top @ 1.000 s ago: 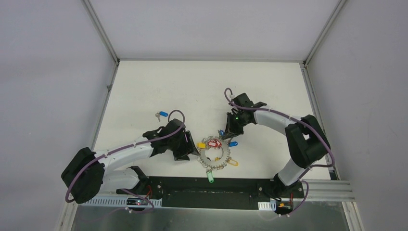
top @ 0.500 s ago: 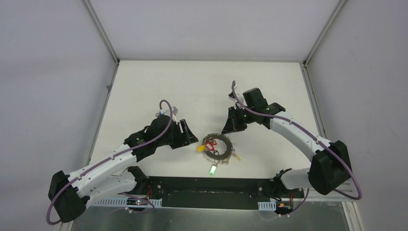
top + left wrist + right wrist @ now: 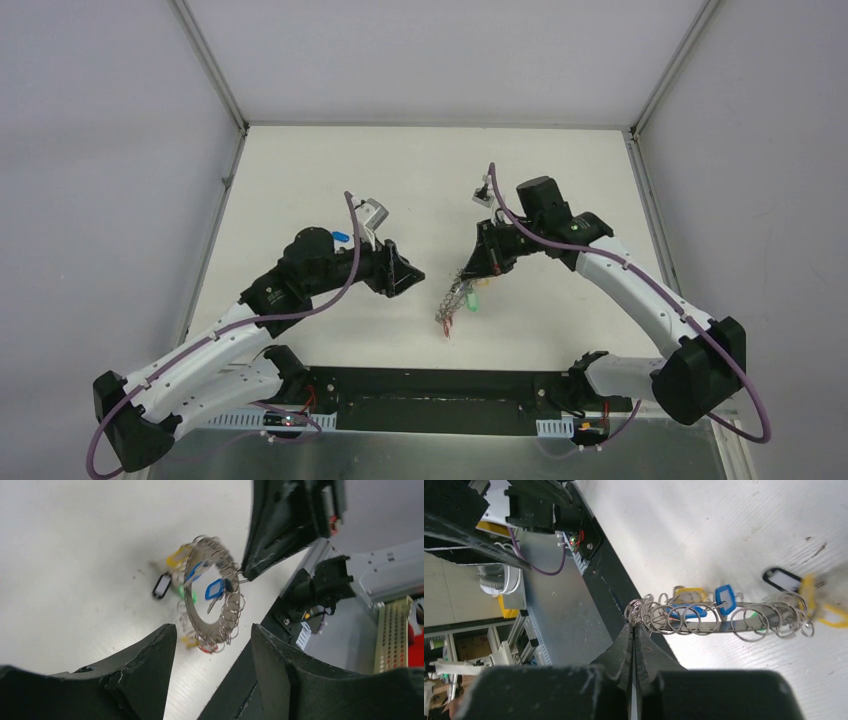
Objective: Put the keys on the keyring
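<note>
My right gripper point(image 3: 480, 262) is shut on the edge of the keyring point(image 3: 455, 298), a silvery loop hung with many small rings and tagged keys. The loop dangles off the table from its fingertips point(image 3: 634, 625). In the right wrist view the keyring point(image 3: 724, 619) carries blue point(image 3: 725, 598), yellow point(image 3: 689, 595) and black-framed point(image 3: 781, 578) tags. My left gripper point(image 3: 408, 273) is open, raised to the left of the loop and facing it; the keyring point(image 3: 212, 600) hangs beyond its gap point(image 3: 212, 640). A loose blue-tagged key point(image 3: 342, 237) peeks out behind the left arm.
The black base rail point(image 3: 430, 385) runs along the table's near edge below the hanging loop. Grey walls and metal frame posts point(image 3: 212, 70) enclose the white table point(image 3: 420, 170) on three sides.
My right gripper has lifted the keyring off the table; it now hangs edge-on. My left arm has risen and swung toward the back, now partly covering the loose blue key.
</note>
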`<state>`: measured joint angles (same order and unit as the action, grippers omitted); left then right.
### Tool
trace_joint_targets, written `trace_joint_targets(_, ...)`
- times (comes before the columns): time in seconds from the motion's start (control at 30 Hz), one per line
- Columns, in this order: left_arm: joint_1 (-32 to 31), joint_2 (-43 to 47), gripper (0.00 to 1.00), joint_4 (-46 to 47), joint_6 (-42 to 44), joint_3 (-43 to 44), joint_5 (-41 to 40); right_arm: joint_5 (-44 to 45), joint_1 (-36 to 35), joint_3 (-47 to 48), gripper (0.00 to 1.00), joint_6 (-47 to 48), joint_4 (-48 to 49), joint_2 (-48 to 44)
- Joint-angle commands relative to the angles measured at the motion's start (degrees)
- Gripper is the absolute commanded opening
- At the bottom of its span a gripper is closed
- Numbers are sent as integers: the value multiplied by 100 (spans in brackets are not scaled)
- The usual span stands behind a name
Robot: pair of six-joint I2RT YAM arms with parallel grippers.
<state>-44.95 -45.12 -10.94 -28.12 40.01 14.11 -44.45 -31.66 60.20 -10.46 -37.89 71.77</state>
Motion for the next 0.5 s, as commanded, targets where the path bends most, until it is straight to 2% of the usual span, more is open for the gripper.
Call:
trace_joint_targets(0.0, 11, -111, 57, 1418, 1533, 180, 1500, -701, -29, 305, 0, 363, -156, -300)
trace_joint_targets(0.1, 10, -337, 55, 1747, 1989, 257, 2120, -919, -26, 291, 0, 405, -151, -373)
trace_joint_targets(0.23, -54, -672, 45, 1997, 2449, 370, 2777, -1215, -33, 217, 0, 433, -21, -506)
trace_joint_targets(0.47, -461, -959, 32, 2069, 3282, 440, 2956, -1663, -34, 138, 0, 537, 10, -646)
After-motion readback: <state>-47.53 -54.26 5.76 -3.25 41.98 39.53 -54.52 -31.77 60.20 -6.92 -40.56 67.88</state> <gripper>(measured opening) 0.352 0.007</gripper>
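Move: The edge of the keyring pinched in the right fingers lies about 11 cm to the right of the open left hand, some 2 cm farther ahead and 3 cm lower. The red-tagged key hangs at the ring's low end, about 8 cm right of the left hand, 4 cm back and 15 cm below; the green tag is some 12 cm right, 1 cm ahead and 13 cm below. From the right hand, the pinched edge is right at its fingertips. The left hand closes in on the keyring's pinched upper edge beside the right fingertips, going about 5 cm to the right and 4 cm back with a rise of some 3 cm, while it swings roughly 30 degrees clockwise, tips its fingers up towards level and narrows them from over half open to about a third. The right hand keeps its shut pinch on the ring and carries it steadily back and up, a few centimetres each way, with only a slight turn, so the left fingers come near but contact with the ring can't be seen. ##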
